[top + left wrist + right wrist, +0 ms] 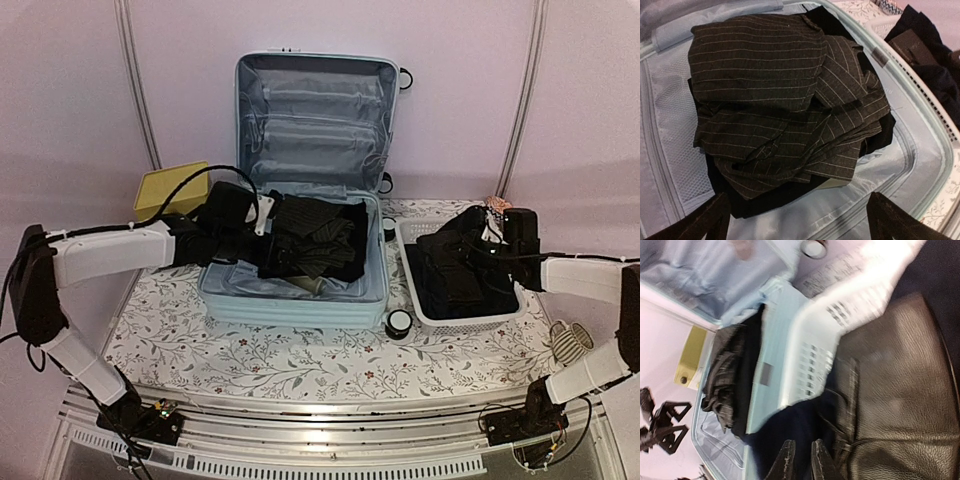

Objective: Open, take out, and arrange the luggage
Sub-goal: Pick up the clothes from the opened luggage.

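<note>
The luggage [292,295], a pale mint-blue hard-shell suitcase, lies open mid-table with its grey-lined lid [315,120] propped upright at the back. A heap of dark pinstriped clothes [318,240] [775,90] fills its lower half. My left gripper [262,222] [800,226] reaches in from the left, low over the lining just short of the heap, open wide with nothing between its fingers. My right gripper [480,248] [804,460] hangs over the white lattice basket [505,318] above dark cloth [800,425] and a black leather piece [900,405]. Its fingers stand almost together, with nothing visibly pinched.
A yellow-topped box [170,188] stands left of the suitcase, behind my left arm. Two caster wheels [398,323] stick out between suitcase and basket. A striped item [570,345] lies at the right table edge. The pink wall is close behind the lid.
</note>
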{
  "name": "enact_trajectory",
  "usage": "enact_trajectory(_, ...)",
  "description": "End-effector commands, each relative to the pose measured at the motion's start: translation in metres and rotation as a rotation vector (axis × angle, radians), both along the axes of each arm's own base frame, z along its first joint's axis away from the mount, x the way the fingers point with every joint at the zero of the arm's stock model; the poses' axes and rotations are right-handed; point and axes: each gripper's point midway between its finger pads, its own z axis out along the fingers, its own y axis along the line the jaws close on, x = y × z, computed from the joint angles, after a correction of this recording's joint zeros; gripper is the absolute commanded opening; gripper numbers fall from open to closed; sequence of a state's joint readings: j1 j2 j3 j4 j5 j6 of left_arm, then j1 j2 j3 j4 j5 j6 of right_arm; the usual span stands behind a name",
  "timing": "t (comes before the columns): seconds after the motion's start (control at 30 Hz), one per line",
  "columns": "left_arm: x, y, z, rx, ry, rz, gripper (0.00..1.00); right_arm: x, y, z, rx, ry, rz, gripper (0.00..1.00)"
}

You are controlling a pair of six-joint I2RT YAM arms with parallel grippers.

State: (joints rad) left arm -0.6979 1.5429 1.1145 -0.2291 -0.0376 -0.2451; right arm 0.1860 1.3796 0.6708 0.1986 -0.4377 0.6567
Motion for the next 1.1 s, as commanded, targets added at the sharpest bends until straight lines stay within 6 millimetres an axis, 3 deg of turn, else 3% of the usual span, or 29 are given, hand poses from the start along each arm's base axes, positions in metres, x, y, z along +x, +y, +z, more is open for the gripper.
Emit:
enact_trajectory(0.0,0.015,-0.016,0.008,0.13,-0.075,-0.036,0.98,-0.011,0.002,0.032,-0.094,-0.08,0.066,0.15)
enact_trajectory(0.23,0.045,-0.045,-0.001,0.231,-0.041,0.007,0.98,-0.019,-0.002,0.054,-0.125,-0.123,0.07,0.38)
enact_trajectory(0.5,0.071,-0.09,-0.023,0.268,0.041,0.018,0.98,-0.027,-0.008,0.05,-0.172,-0.114,0.064,0.54)
enact_trajectory(0.6,0.074,-0.102,-0.021,0.261,0.059,0.036,0.98,-0.031,-0.009,0.049,-0.173,-0.112,0.065,0.6)
enact_trajectory(0.73,0.065,-0.086,-0.002,0.214,0.004,0.099,0.98,-0.035,-0.01,0.061,-0.175,-0.132,0.063,0.69)
enact_trajectory(0.8,0.054,-0.073,0.024,0.128,-0.052,0.103,0.98,-0.037,-0.007,0.075,-0.171,-0.162,0.083,0.82)
enact_trajectory(0.83,0.048,-0.065,0.035,0.085,-0.065,0.096,0.98,-0.039,-0.006,0.084,-0.164,-0.181,0.091,0.95)
enact_trajectory(0.87,0.042,-0.054,0.051,0.029,-0.077,0.097,0.98,-0.04,-0.005,0.093,-0.154,-0.202,0.096,1.0)
enact_trajectory(0.97,0.03,-0.029,0.06,-0.093,-0.037,0.075,0.98,-0.041,-0.008,0.121,-0.104,-0.236,0.051,0.99)
enact_trajectory(1.07,0.018,-0.002,0.056,-0.152,-0.01,0.081,0.98,-0.038,-0.03,0.131,-0.184,-0.266,-0.036,0.99)
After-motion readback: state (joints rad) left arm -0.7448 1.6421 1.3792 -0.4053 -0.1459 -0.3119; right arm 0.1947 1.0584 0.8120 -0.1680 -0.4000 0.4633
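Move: The striped clothes in the luggage lie about 8 cm ahead of the left hand, 7 cm to its right and 8 cm below it. The luggage's upright lid stands some 18 cm ahead and 8 cm right, its middle about 10 cm higher. The yellow cabinet is roughly 14 cm ahead, 21 cm left and 8 cm lower. From the right hand the striped clothes are about 34 cm left, 6 cm ahead and 6 cm below. Right and forward, the left hand sweeps some 13 cm out over the striped clothes with fingers kept wide open, its left side rolling up about 15 degrees, dipping late; then it draws most of the way back, lifting and rolling back. The right hand rises about 9 cm off the basket and eases back 4 cm, its nearly shut fingers opening wide. ##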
